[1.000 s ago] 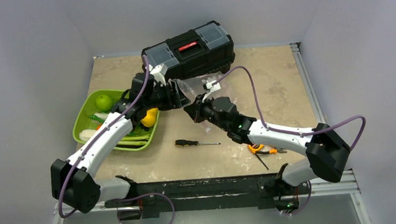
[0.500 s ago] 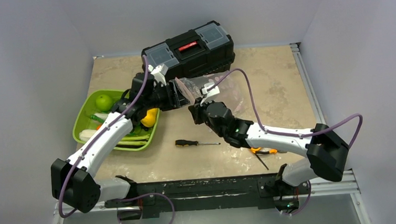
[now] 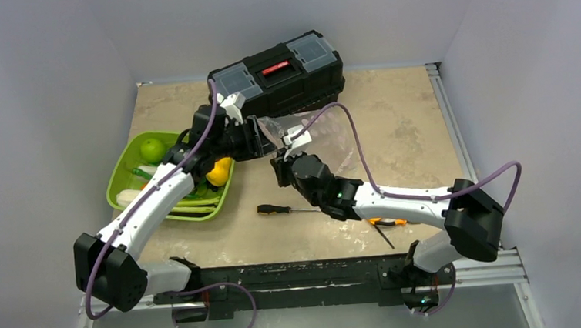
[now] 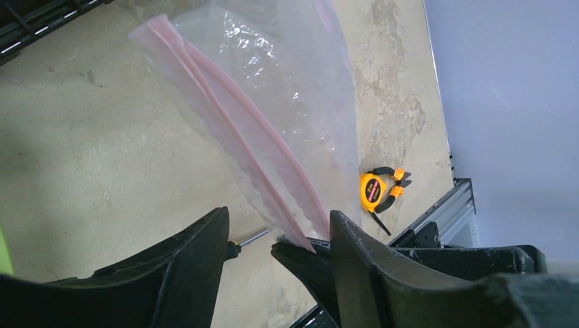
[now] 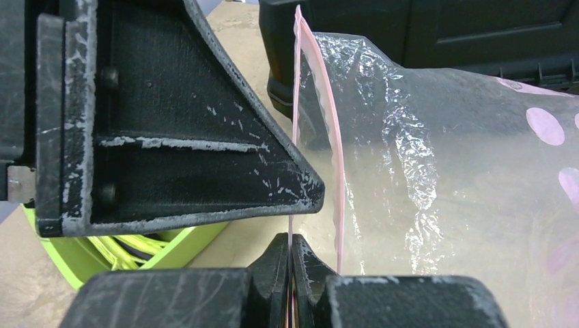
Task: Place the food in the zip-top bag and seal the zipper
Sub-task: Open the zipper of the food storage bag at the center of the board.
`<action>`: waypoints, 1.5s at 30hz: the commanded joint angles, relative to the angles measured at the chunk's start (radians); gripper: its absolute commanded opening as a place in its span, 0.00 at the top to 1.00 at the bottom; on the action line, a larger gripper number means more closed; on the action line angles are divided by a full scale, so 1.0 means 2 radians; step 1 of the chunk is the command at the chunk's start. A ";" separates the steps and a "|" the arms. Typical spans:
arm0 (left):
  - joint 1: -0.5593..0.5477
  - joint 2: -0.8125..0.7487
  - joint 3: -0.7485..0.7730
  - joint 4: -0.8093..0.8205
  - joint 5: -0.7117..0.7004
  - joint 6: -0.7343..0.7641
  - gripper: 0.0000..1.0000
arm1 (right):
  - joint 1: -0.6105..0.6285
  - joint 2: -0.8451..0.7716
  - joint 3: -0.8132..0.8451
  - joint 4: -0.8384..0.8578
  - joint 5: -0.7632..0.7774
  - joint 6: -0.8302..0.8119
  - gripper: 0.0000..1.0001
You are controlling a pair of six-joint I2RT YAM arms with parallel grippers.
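Note:
The clear zip-top bag [image 3: 321,142] hangs in front of the black toolbox, its mouth toward the arms. My right gripper [image 5: 291,247] is shut on one lip of the pink zipper [image 5: 330,116]; the other lip stands apart to its right. My left gripper [image 4: 278,215] is open, and the zipper [image 4: 208,96] and the right gripper's fingertips lie between its jaws. In the top view the left gripper [image 3: 264,141] and right gripper [image 3: 278,165] meet at the bag's left edge. The food, among it a green apple [image 3: 152,149] and a yellow pear [image 3: 219,171], lies in the lime-green tray [image 3: 118,174].
A black toolbox [image 3: 281,72] stands at the back, just behind the bag. A screwdriver [image 3: 287,208] lies on the table in front of the grippers. A yellow tape measure [image 4: 372,191] and orange-handled pliers [image 3: 388,221] lie under the right arm.
The right arm has moved a little to the left with the zipper lip in its grip, and the bag has spread out more. The left gripper's jaws have narrowed somewhat.

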 commanded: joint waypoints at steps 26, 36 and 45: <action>-0.013 0.027 0.049 -0.035 -0.011 0.031 0.89 | 0.029 0.004 0.032 0.007 0.047 -0.020 1.00; -0.014 0.003 0.039 -0.022 -0.024 0.049 1.00 | 0.029 -0.035 0.005 -0.008 0.047 -0.026 0.64; -0.016 -0.002 0.042 -0.029 -0.035 0.057 1.00 | 0.028 -0.089 0.030 -0.060 0.077 -0.039 0.53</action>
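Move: The food storage bag's pink zipper lip passes between the left hand's half-open fingers, right at the hand point or about 1 cm ahead and below. From the right hand, still pinching that lip, the spot is roughly 4 cm ahead, 1 cm left and 1 cm up. Counted from the left hand, the toolbox is some 16 cm ahead, 2 cm right and 12 cm lower; the screwdriver about 11 cm back, 3 cm right and 20 cm below. The bag's zipper lip is taken over by the left fingers, which shut fully on it with the hand almost in place. The right hand eases back about 1 cm with its pinch kept, then opens to nearly half, lets go of the lip, and rises about 5 cm while drifting right and slightly back, away from the left hand. ##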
